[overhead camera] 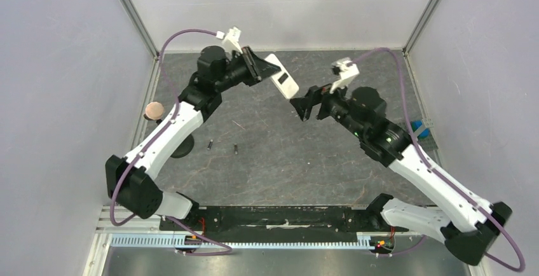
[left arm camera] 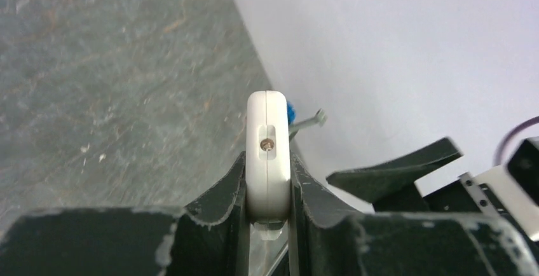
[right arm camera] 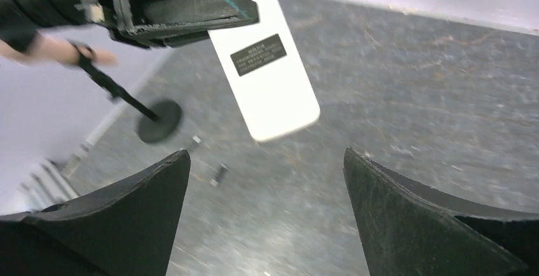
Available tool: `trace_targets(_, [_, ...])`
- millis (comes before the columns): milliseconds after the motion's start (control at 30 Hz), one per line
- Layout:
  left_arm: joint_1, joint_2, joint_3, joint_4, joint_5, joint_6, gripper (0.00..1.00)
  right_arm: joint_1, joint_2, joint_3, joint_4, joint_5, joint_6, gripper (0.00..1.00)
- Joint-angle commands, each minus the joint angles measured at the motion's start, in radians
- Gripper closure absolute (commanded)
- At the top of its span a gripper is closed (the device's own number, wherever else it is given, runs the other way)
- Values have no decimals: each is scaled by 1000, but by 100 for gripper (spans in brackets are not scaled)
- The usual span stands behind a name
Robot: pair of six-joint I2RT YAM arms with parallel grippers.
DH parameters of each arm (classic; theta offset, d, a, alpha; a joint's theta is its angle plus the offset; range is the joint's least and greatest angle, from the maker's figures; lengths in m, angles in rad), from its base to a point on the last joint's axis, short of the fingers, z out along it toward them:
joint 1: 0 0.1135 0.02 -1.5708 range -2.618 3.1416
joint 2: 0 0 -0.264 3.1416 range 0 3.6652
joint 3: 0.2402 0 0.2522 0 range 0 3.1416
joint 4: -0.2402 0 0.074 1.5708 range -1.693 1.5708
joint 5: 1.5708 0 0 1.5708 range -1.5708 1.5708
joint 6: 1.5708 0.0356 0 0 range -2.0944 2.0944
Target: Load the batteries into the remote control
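The remote control [overhead camera: 287, 85] is a white handset held in the air over the back of the table, with my left gripper [overhead camera: 272, 69] shut on one end. In the left wrist view the remote control [left arm camera: 269, 142] stands edge-on, clamped between both fingers of the left gripper [left arm camera: 269, 190]. My right gripper [overhead camera: 304, 107] is open just beyond the remote's free end, apart from it. In the right wrist view the right gripper [right arm camera: 267, 155] holds nothing, and the remote control [right arm camera: 270, 66] shows its plain back with a dark label. Two batteries [overhead camera: 209, 144] [overhead camera: 236, 149] lie on the table, also batteries [right arm camera: 219, 174] [right arm camera: 194, 142].
A black stand with a round base [overhead camera: 182, 147] and a pinkish disc [overhead camera: 154, 109] stands at the left wall. A blue object [overhead camera: 419, 128] sits by the right wall. White walls close in the grey table [overhead camera: 286, 161] on three sides.
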Motion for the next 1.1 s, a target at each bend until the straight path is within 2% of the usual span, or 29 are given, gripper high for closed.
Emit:
trace_targets(0, [34, -115, -62, 278, -9, -181, 98, 4, -130, -117, 280, 84, 310, 7])
trace_targets(167, [38, -190, -130, 417, -66, -291, 98, -3, -111, -117, 375, 119, 435, 8])
trace_targets(400, [39, -244, -151, 426, -90, -351, 98, -33, -35, -108, 512, -32, 656, 12])
trace_targets(533, [43, -246, -162, 423, -76, -390, 98, -70, -31, -195, 697, -122, 798, 18])
trace_targets(733, [63, -235, -189, 438, -40, -464, 98, -92, 3, -176, 749, -164, 829, 22])
trace_targets(867, [63, -235, -211, 470, -30, -502, 98, -94, 46, -125, 711, -194, 818, 24])
trace_targets(1067, [62, -230, -216, 481, -4, -528, 98, -96, 66, -140, 709, -177, 833, 34])
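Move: The left hand already grips the remote control near its far end; the remote's middle lies about 2 cm back and 2 cm left of it, level. From the open right hand, that middle is some 7 cm ahead, 6 cm left and 3 cm above. Far below the left hand, by about 33 cm, one battery lies some 12 cm back and 13 cm left; the other battery is 8 cm farther left. Both hands rise about 8 cm; the right rolls some 50 degrees, left side up, part-closing at the remote's free end. ##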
